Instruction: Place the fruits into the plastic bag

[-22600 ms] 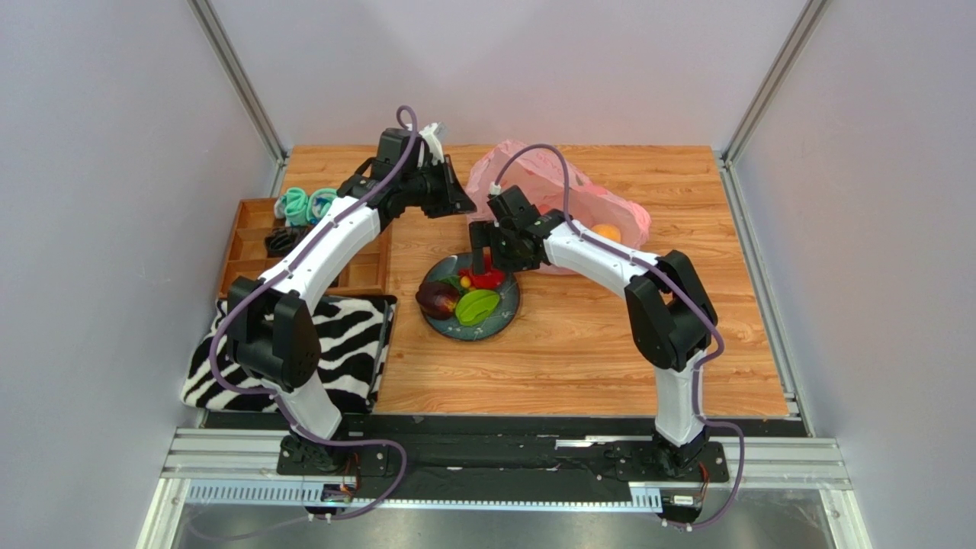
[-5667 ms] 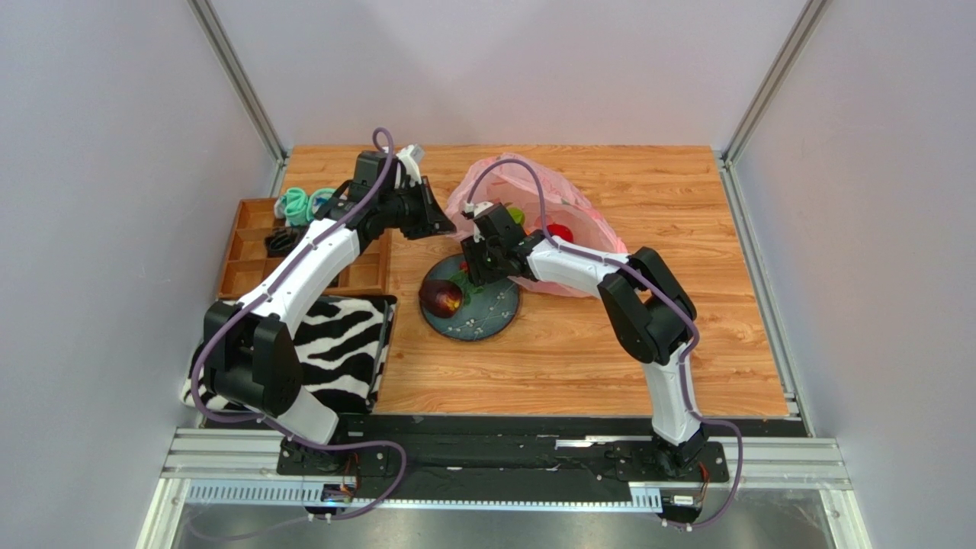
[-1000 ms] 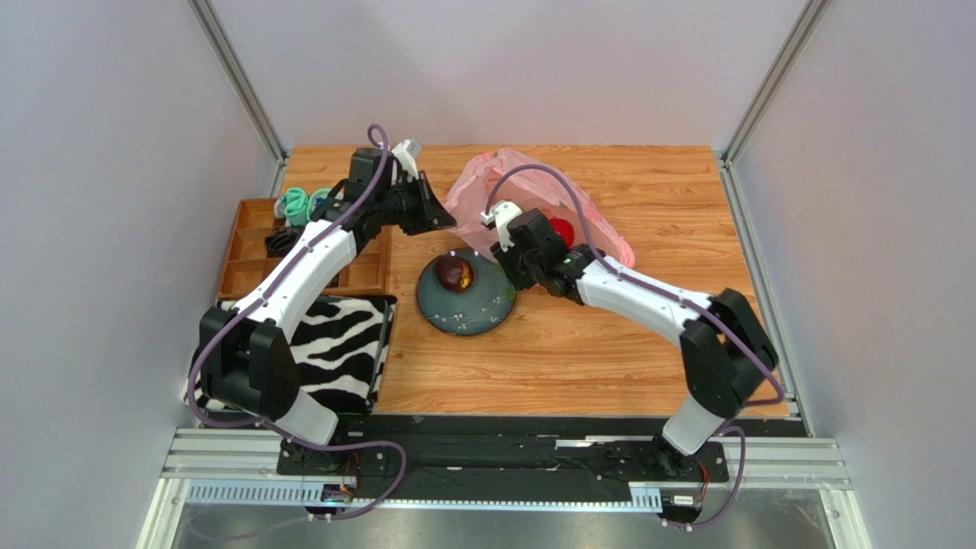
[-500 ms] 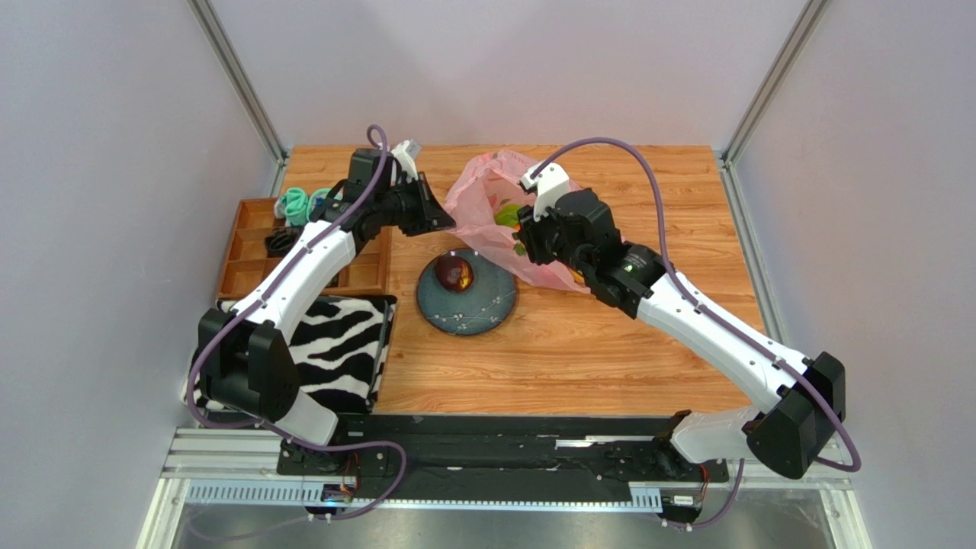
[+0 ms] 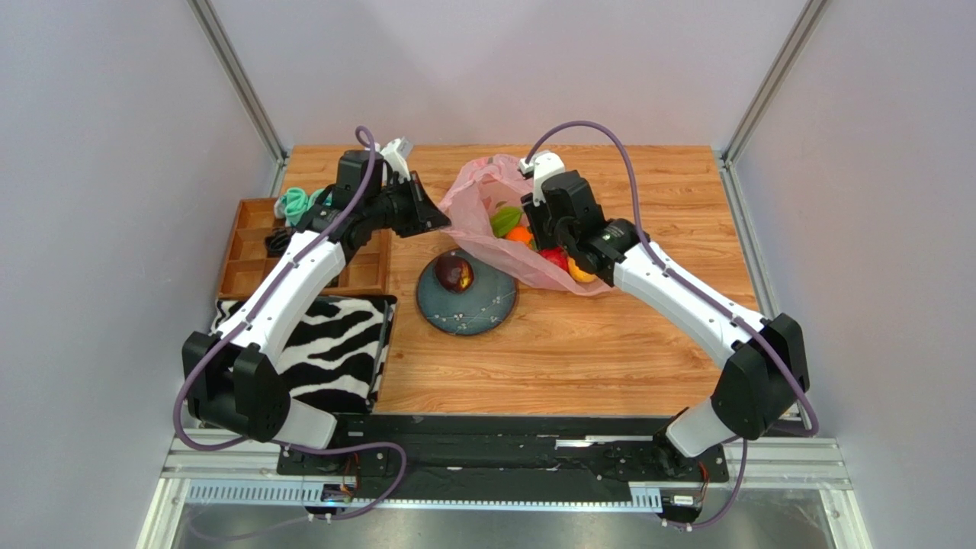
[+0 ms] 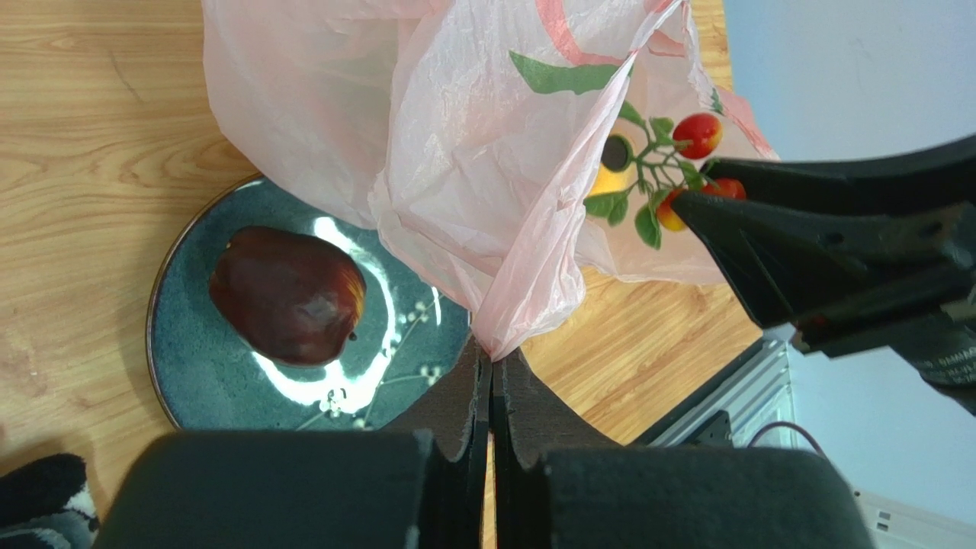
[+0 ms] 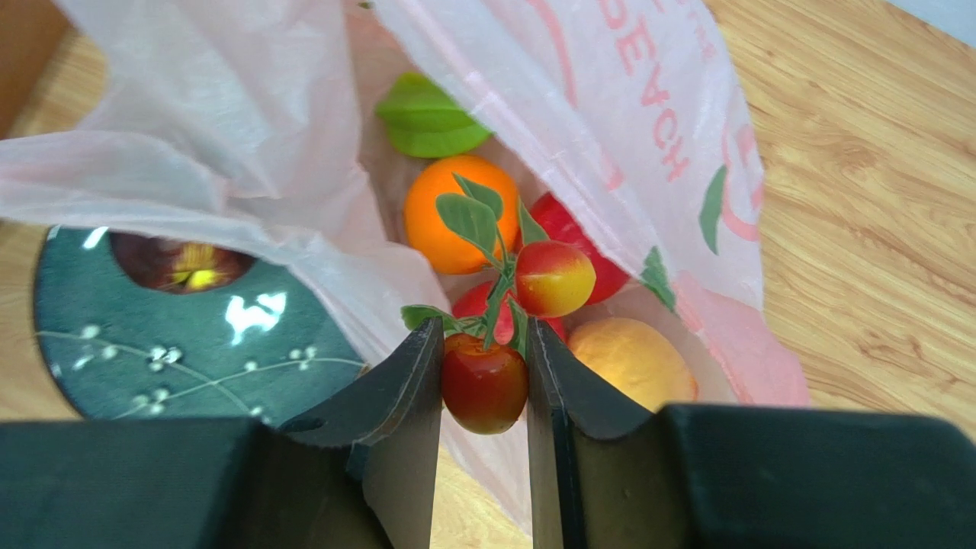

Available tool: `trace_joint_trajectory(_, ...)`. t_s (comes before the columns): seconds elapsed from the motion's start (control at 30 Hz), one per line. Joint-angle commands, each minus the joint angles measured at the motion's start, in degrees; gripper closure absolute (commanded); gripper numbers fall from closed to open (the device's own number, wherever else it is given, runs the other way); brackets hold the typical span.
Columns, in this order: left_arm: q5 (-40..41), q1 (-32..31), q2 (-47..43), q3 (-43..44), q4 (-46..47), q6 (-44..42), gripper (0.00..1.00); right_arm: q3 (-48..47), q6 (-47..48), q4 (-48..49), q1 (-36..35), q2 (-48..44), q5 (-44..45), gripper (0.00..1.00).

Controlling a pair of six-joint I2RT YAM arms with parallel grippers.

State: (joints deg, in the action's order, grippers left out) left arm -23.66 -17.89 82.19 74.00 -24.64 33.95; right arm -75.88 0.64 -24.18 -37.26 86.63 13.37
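Observation:
My left gripper [image 6: 493, 360] is shut on the edge of the pink plastic bag [image 6: 458, 149], holding its mouth up and open [image 5: 470, 200]. Above that mouth, my right gripper [image 7: 483, 343] is shut on a sprig of red berries with green leaves [image 7: 485, 383]. Down in the bag lie a green fruit [image 7: 430, 120], an orange [image 7: 441, 223], a red apple [image 7: 611, 280] and a peach [image 7: 634, 360]. One dark purple fruit [image 5: 455, 272] rests on the blue-grey plate [image 5: 464, 311] just left of the bag.
A wooden compartment tray [image 5: 246, 246] with teal items [image 5: 304, 204] stands at the left. The zebra-striped cloth [image 5: 332, 355] lies in front of it. Metal frame posts rise at the table's back corners.
My right gripper has picked the berries off the plate and carried them up and back over the bag's mouth. The left gripper has pulled the bag edge slightly left.

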Motion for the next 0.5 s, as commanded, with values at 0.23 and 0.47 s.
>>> trace_joint_trajectory(0.23,-0.1,0.2,-2.2,-0.8,1.4,-0.6,1.0,-9.6,3.8,-1.6,2.1,11.3,4.0,0.99)
trace_joint_trajectory(0.47,-0.2,0.2,-1.7,-0.4,1.4,-0.6,1.0,-13.0,1.3,-4.0,2.1,16.4,3.1,0.81)
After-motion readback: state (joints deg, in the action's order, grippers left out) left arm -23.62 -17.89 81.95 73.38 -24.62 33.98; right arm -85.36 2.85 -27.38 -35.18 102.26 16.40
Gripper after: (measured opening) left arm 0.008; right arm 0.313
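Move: The cherry tomatoes are already in my right fingers; the middle of the open plastic bag lies about 10 cm ahead and some 14 cm below that hand. Inside it the orange is roughly 12 cm ahead and 2 cm left, the red fruit about 7 cm ahead and 4 cm right, and the yellow fruit 4 cm ahead and 9 cm right. From my left hand, the bag's middle is about 9 cm ahead, 14 cm right and 17 cm down. I lower the tomato sprig into the bag's mouth with my right hand, going forward about 5 cm at first, then sinking more and more steeply for some 6 cm in all, towards the fruits inside. The wrist dips its left side and tips down, roughly 10 degrees together, while the fingers keep their grip. My left hand keeps pinching the bag's rim and holds still. ##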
